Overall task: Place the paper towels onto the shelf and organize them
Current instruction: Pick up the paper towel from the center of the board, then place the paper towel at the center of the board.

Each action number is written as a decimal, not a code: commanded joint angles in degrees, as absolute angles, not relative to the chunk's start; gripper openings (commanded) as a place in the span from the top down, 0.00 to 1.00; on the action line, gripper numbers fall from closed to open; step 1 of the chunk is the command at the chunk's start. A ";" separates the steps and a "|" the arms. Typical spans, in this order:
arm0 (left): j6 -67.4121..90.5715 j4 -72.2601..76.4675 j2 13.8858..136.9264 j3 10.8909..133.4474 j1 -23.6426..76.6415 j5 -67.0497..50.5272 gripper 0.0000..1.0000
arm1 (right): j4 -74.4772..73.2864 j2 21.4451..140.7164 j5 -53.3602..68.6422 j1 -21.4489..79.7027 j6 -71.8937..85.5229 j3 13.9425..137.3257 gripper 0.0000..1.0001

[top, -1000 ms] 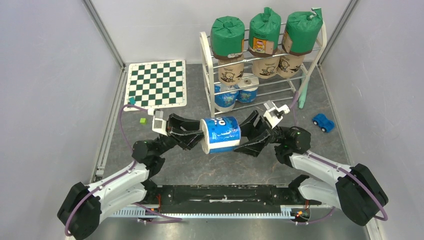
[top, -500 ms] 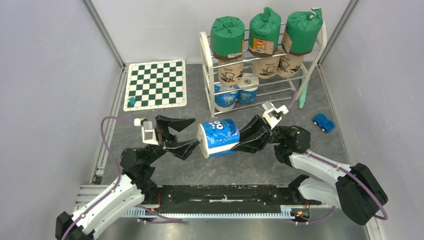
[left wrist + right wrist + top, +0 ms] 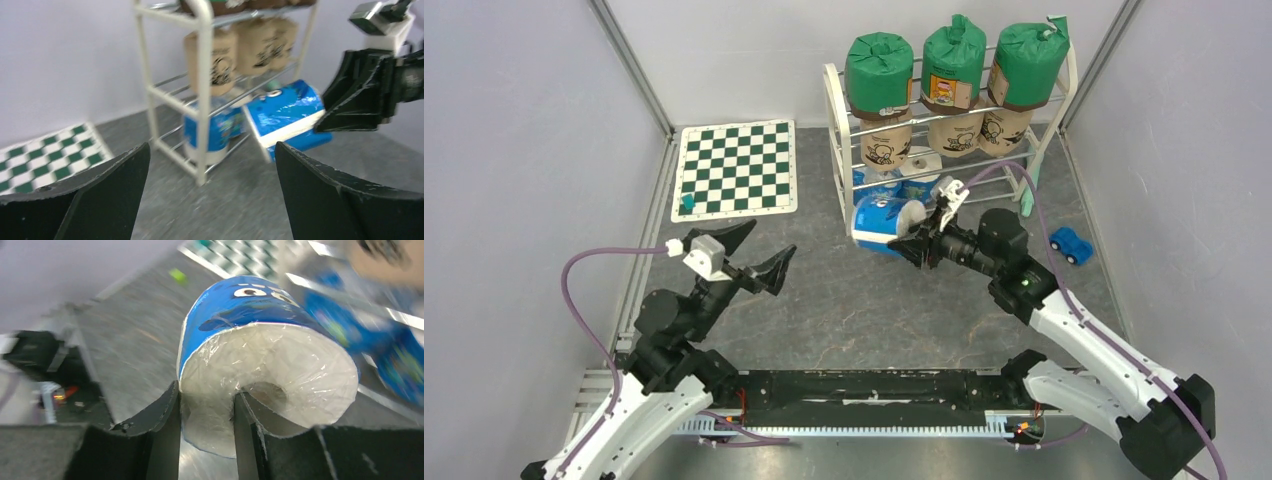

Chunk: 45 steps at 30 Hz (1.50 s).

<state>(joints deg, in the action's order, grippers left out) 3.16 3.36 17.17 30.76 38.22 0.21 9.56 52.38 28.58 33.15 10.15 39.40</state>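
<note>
A white paper towel roll with blue wrap [image 3: 882,221] hangs low in front of the shelf [image 3: 834,150], lying on its side. My right gripper [image 3: 917,240] is shut on its end: one finger is in the core, the other outside the wall [image 3: 206,392]. The roll [image 3: 265,350] fills the right wrist view. Three green rolls [image 3: 952,60] stand on the top tier, three tan rolls [image 3: 954,130] on the tier below, and two blue-wrapped rolls [image 3: 874,182] on the lower rods. My left gripper [image 3: 769,243] stands wide open and empty, well left of the held roll [image 3: 287,112].
A green-and-white chessboard mat [image 3: 736,168] lies at the back left with a small teal piece [image 3: 687,203] on it. A blue toy car [image 3: 1071,243] sits right of the shelf, and a pale green stick [image 3: 1029,195] leans by the shelf's right leg. Grey walls close both sides.
My left gripper let go of the blue-wrapped roll, opened wide and drew back to the left. My right gripper closed on the roll's end and carried it toward the shelf.
</note>
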 commanded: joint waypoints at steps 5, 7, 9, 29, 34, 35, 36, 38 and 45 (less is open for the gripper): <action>-6.09 -8.45 20.42 31.96 38.07 15.76 0.00 | -33.79 59.33 -6.97 33.05 7.05 48.63 0.99; -6.38 -8.83 20.57 31.82 38.06 15.60 0.00 | -36.26 61.16 -11.11 33.13 8.42 48.70 0.99; -6.53 -9.30 20.37 31.79 38.06 15.47 0.00 | -37.56 63.10 -13.73 33.12 9.35 48.28 0.96; -6.46 -10.88 19.29 31.01 38.06 15.13 0.00 | -37.73 67.79 -11.61 33.23 5.96 56.87 0.02; -6.48 -10.83 19.26 30.86 38.06 14.74 0.00 | -39.70 62.30 -17.25 32.39 7.39 54.99 0.02; -6.55 -10.81 19.33 30.87 38.08 14.62 0.00 | -39.90 60.92 -17.76 31.93 7.77 53.99 0.02; -6.51 -10.81 19.52 30.87 38.06 14.44 0.00 | -39.82 59.78 -17.64 31.23 7.97 53.00 0.02; -6.60 -10.81 19.60 31.01 38.10 13.70 0.00 | -39.82 57.66 -16.43 29.69 8.20 50.66 0.02; -6.51 -10.28 19.61 30.56 38.06 10.47 0.00 | -40.24 55.39 -9.68 27.65 8.74 44.65 0.02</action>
<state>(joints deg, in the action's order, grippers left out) -4.38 -11.03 19.57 30.74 38.22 12.64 -39.18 56.40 -13.80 27.86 7.81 47.31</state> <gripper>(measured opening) 0.994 0.979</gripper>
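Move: The right fingers still pinch the blue paper towel by the rim of its end. The bare patch of table where it will stand lies about 16 cm right of this hand, 3 ahead and 26 down. The blue car is some 32 cm right of that patch and 12 farther out. The nearest shelved blue roll stands about 28 cm ahead of the hand and 9 right, some 19 lower. From the left hand the patch is roughly 45 cm right, 7 ahead, 34 below. Down and to the right, about 17 and 13 cm, the right hand carries the paper towel from before the shelf to the table, tipping the fingers downward and turning clockwise. It opens wide, rises roughly 6 cm clear of the rim, shifts on rightward over the roll and starts sinking again, fingers spread. The empty left hand, open, drops about 7 cm and waits. ##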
